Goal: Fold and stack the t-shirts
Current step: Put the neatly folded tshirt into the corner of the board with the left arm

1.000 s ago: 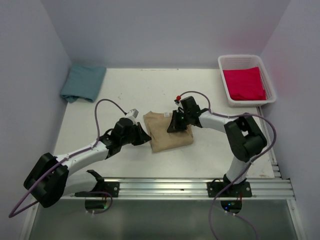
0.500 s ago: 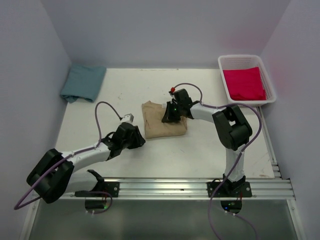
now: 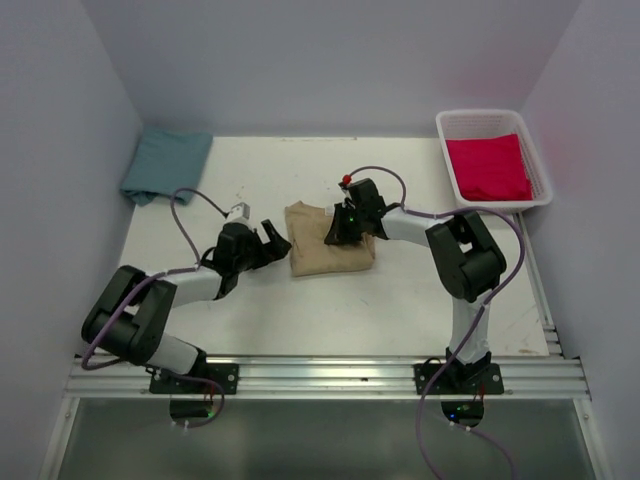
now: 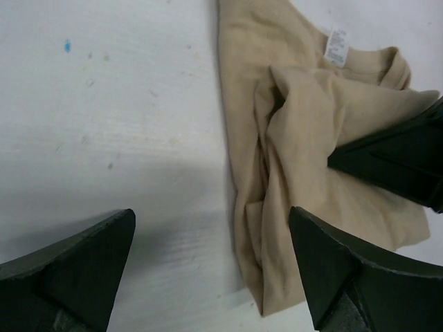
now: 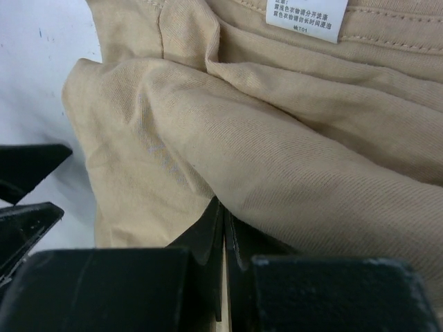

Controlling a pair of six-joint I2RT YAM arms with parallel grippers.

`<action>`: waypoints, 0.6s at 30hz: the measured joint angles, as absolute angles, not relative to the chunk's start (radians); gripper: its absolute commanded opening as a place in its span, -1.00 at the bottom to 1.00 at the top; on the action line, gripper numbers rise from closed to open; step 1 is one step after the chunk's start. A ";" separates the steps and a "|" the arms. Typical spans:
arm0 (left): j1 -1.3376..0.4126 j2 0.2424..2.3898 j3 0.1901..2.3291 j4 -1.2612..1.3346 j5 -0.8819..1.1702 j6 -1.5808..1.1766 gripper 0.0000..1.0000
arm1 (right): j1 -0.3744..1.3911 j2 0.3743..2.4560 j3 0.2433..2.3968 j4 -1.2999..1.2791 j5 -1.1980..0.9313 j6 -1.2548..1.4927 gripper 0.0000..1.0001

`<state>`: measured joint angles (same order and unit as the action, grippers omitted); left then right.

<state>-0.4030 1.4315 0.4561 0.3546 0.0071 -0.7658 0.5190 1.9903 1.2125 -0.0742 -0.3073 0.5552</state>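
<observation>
A tan t-shirt (image 3: 322,256) lies folded in a rough square at the table's middle, its neck label (image 4: 336,45) facing up. My right gripper (image 3: 338,234) rests on the shirt's top right part, shut on a fold of tan cloth (image 5: 291,173) that drapes over its tips (image 5: 225,216). Just left of the shirt's left edge, my left gripper (image 3: 278,240) stands wide open and holds nothing; its fingers (image 4: 76,266) straddle bare table and the shirt's edge (image 4: 256,235). A teal t-shirt (image 3: 165,165) lies folded at the back left. The red-pink t-shirt (image 3: 488,166) sits folded in the basket.
The white slatted basket (image 3: 447,160) stands at the back right corner. Grey walls close in the table on the left, back and right. The rail carrying the arm bases (image 3: 330,375) runs along the near edge.
My left gripper has opened and drawn back to the left. The right gripper carried the shirt up and left, and now holds still.
</observation>
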 measured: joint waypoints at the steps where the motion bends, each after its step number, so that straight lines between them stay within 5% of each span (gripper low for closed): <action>1: -0.389 1.468 0.469 0.400 0.038 -0.764 0.98 | 0.519 1.990 1.213 -0.074 -0.305 0.555 -1.00; 9: -0.369 1.818 0.651 0.722 0.358 -0.776 1.00 | 0.519 1.990 1.213 -0.075 -0.304 0.552 -1.00; 18: -0.367 1.935 0.772 0.731 0.557 -0.764 1.00 | 0.516 1.991 1.216 -0.076 -0.300 0.548 -1.00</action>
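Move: Just left of the folded tan t-shirt, the open left hand has the shirt's middle about 14 cm to its right, nearly level fore and aft and some 2 cm below; the collar tag is about 14 cm right and 7 cm farther out. The teal folded shirt lies roughly 26 cm left and 20 cm ahead of this hand. The right hand's shut tips are already on the tan shirt, its middle right beneath them. Sweeping about 10 cm right and 5 cm forward at nearly constant height, the left hand goes over the t-shirt's left part towards the right gripper, forward ending halfway while the rightward travel slows but goes on. Its wrist swings some 25 degrees clockwise and rolls left side down; the wide-open fingers come to straddle the left fold, the left finger seeming to touch its edge. The right hand's closed tips stay put, holding the shirt down. ##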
